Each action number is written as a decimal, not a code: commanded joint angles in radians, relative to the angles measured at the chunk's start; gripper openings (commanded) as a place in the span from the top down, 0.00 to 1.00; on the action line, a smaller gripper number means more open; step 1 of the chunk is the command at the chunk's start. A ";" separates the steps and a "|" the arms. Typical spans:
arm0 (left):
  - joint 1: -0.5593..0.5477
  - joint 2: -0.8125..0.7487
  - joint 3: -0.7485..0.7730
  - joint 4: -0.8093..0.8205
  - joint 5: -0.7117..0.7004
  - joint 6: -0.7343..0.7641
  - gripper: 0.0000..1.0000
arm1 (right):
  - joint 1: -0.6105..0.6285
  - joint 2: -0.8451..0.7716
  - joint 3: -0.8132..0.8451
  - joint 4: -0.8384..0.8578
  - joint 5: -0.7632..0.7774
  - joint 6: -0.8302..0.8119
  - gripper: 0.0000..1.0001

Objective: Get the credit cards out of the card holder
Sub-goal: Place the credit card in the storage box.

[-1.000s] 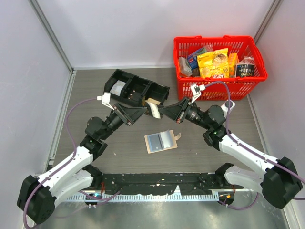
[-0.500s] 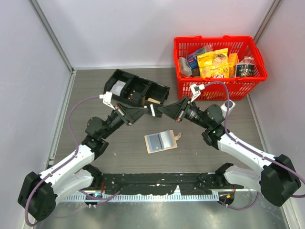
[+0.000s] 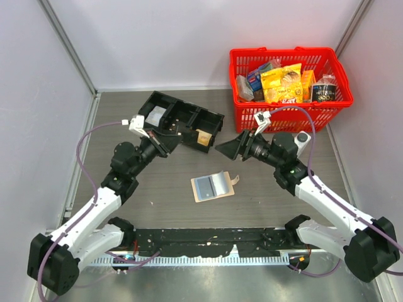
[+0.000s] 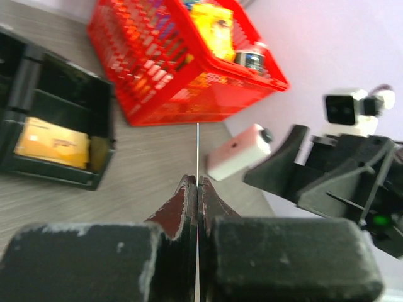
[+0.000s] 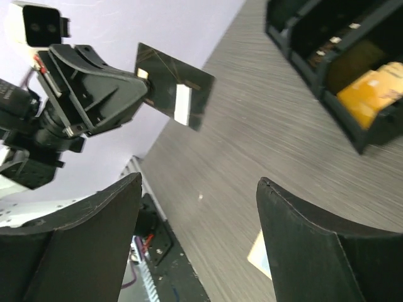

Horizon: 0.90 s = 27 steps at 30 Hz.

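Observation:
The card holder [image 3: 213,186] lies open and flat on the table between the arms, light blue inside with a small tab on its right. My left gripper [image 3: 181,136] [image 4: 198,180] hangs by the black tray, shut on one of the credit cards. That card [image 4: 198,148] shows only as a thin edge-on line in the left wrist view. In the right wrist view its face [image 5: 174,94] looks dark with a white stripe. My right gripper [image 3: 223,150] [image 5: 198,184] is open and empty, above and to the right of the holder.
A black three-compartment tray [image 3: 165,100] [image 4: 101,135] sits at the back, with a tan-orange packet [image 4: 53,142] in it. A red basket [image 3: 286,118] [image 4: 157,94] full of groceries stands at the back right. A small white box [image 4: 236,151] lies by the basket.
The card passed from the right gripper to the left. The left gripper shut on it and carried it up-left toward the tray. The right gripper opened and drew back to the right.

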 commanded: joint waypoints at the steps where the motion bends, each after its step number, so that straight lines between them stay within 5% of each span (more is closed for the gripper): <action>1: 0.060 0.063 0.072 -0.102 -0.068 0.127 1.00 | -0.080 -0.057 0.026 -0.175 0.042 -0.069 0.22; 11: 0.197 0.340 0.251 -0.117 -0.047 0.220 1.00 | -0.181 -0.101 0.047 -0.414 0.174 -0.173 0.21; 14: 0.258 0.472 0.353 -0.169 0.005 0.243 1.00 | -0.182 -0.225 -0.006 -0.414 0.313 -0.175 0.00; 18: 0.289 0.645 0.498 -0.233 0.048 0.261 1.00 | -0.185 -0.351 -0.076 -0.388 0.413 -0.256 0.00; 27: 0.290 0.981 0.810 -0.428 0.101 0.371 1.00 | -0.185 -0.353 -0.070 -0.474 0.409 -0.342 0.01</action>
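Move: The left hand holds the dark card; the storage box's middle compartment, where the VIP cards lie, is about 27 cm ahead of it, about in line sideways and some 25 cm lower. The yellow packet in the right compartment is 20 cm ahead and 7 cm right, the white card in the left one 29 cm ahead and 9 cm left; the card holder is 3 cm back, 11 cm right. From the empty right hand the middle compartment lies 29 cm ahead, 12 cm left, 23 cm below. Keeping its shut grip on the dark card, the left hand carries it quickly forward about 22 cm towards the box's middle compartment and sinks some 13 cm, the fingers tipping downward and the hand rolling as it goes. Meanwhile the empty right hand withdraws to the right, away from the left hand, dipping and partly rising again, turning about 30 degrees clockwise as its fingers open fully. ##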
